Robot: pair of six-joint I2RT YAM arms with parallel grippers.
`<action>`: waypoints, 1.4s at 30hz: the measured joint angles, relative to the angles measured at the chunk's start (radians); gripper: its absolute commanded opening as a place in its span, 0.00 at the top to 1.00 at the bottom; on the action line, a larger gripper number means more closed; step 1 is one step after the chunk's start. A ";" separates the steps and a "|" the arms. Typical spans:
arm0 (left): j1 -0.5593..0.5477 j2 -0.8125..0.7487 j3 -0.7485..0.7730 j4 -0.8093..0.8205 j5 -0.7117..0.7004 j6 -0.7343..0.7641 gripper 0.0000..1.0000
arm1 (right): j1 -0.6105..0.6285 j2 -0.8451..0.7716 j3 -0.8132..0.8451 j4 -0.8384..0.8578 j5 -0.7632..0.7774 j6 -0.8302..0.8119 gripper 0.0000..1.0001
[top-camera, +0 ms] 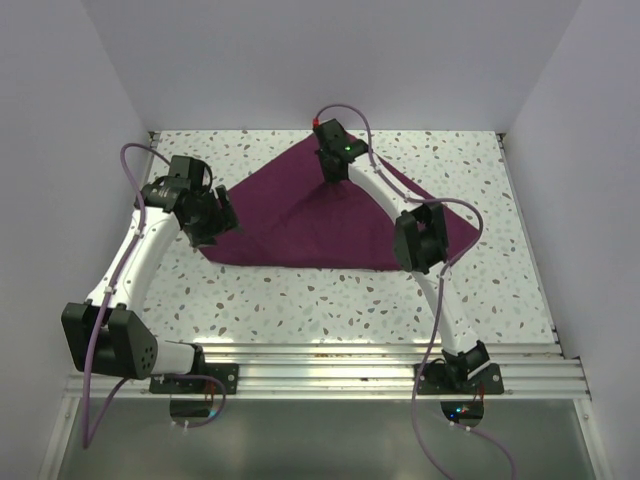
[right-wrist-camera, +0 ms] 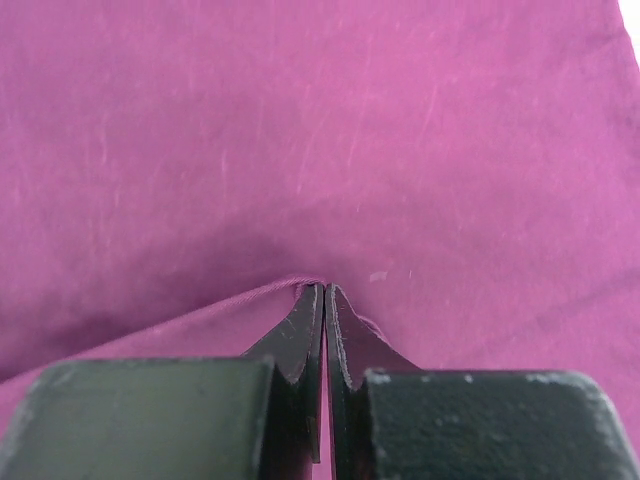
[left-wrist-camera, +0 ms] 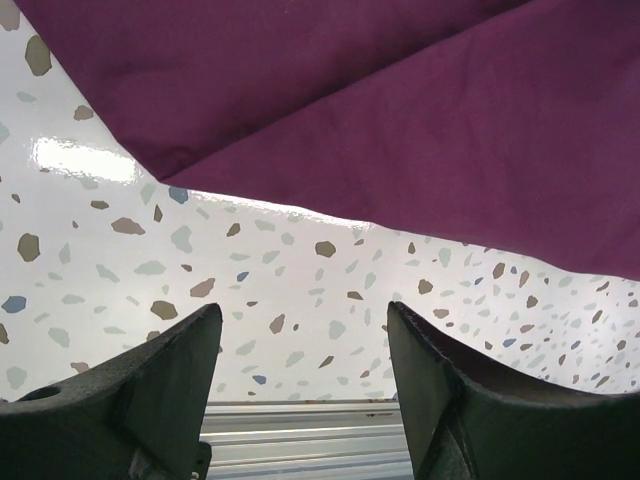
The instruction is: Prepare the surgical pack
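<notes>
The surgical pack point(top-camera: 320, 225) is a deep purple cloth lying on the speckled table, folded into a broad triangle with its point toward the back wall. My right gripper point(top-camera: 330, 172) is at that far point. In the right wrist view its fingers point(right-wrist-camera: 326, 288) are shut on a raised fold of the cloth point(right-wrist-camera: 300, 130). My left gripper point(top-camera: 225, 215) hovers by the cloth's left corner, open and empty. In the left wrist view its fingertips point(left-wrist-camera: 303, 310) stand wide apart over bare table, with the layered cloth edge point(left-wrist-camera: 400, 110) just beyond them.
The speckled white table point(top-camera: 350, 300) is boxed in by white walls at the back and sides. An aluminium rail point(top-camera: 330, 362) carrying both arm bases runs along the near edge and shows between the left fingers point(left-wrist-camera: 300, 440).
</notes>
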State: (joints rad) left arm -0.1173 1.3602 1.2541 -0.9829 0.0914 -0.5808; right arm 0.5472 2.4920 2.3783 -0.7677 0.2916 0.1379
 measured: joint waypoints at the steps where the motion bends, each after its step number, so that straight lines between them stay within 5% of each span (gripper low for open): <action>1: 0.000 0.000 0.000 0.000 0.000 0.000 0.29 | -0.005 0.013 0.016 0.006 -0.003 0.000 1.00; 42: 0.019 0.063 0.001 0.003 -0.003 0.000 0.33 | -0.037 0.194 0.126 0.156 -0.029 0.009 1.00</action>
State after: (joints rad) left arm -0.0982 1.4227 1.2549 -0.9794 0.0883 -0.5808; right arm 0.5098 2.6858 2.5038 -0.6117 0.2626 0.1467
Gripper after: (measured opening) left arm 0.703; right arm 0.010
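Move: In the right fingers is the tip of the drape's folded-over flap; the spot to lay it on the drape is about 6 cm ahead, 1 cm left and some 7 cm below. The drape's far corner lies roughly 17 cm ahead, straight on, and its left corner about 20 cm back and 30 cm left. From the left hand, open and idle, the laying spot is some 30 cm ahead and 20 cm right, 16 cm lower. Drawing the pinched flap tip on towards the drape's far corner, the right hand travels about 5 cm forward while sinking, runs on nearly level, then stops reaching and goes straight down to end some 5 cm lower, close over the cloth. Its fingers stay shut on the tip and the wrist hardly tilts. Late on, the open left hand sinks a little over the drape's left side. ##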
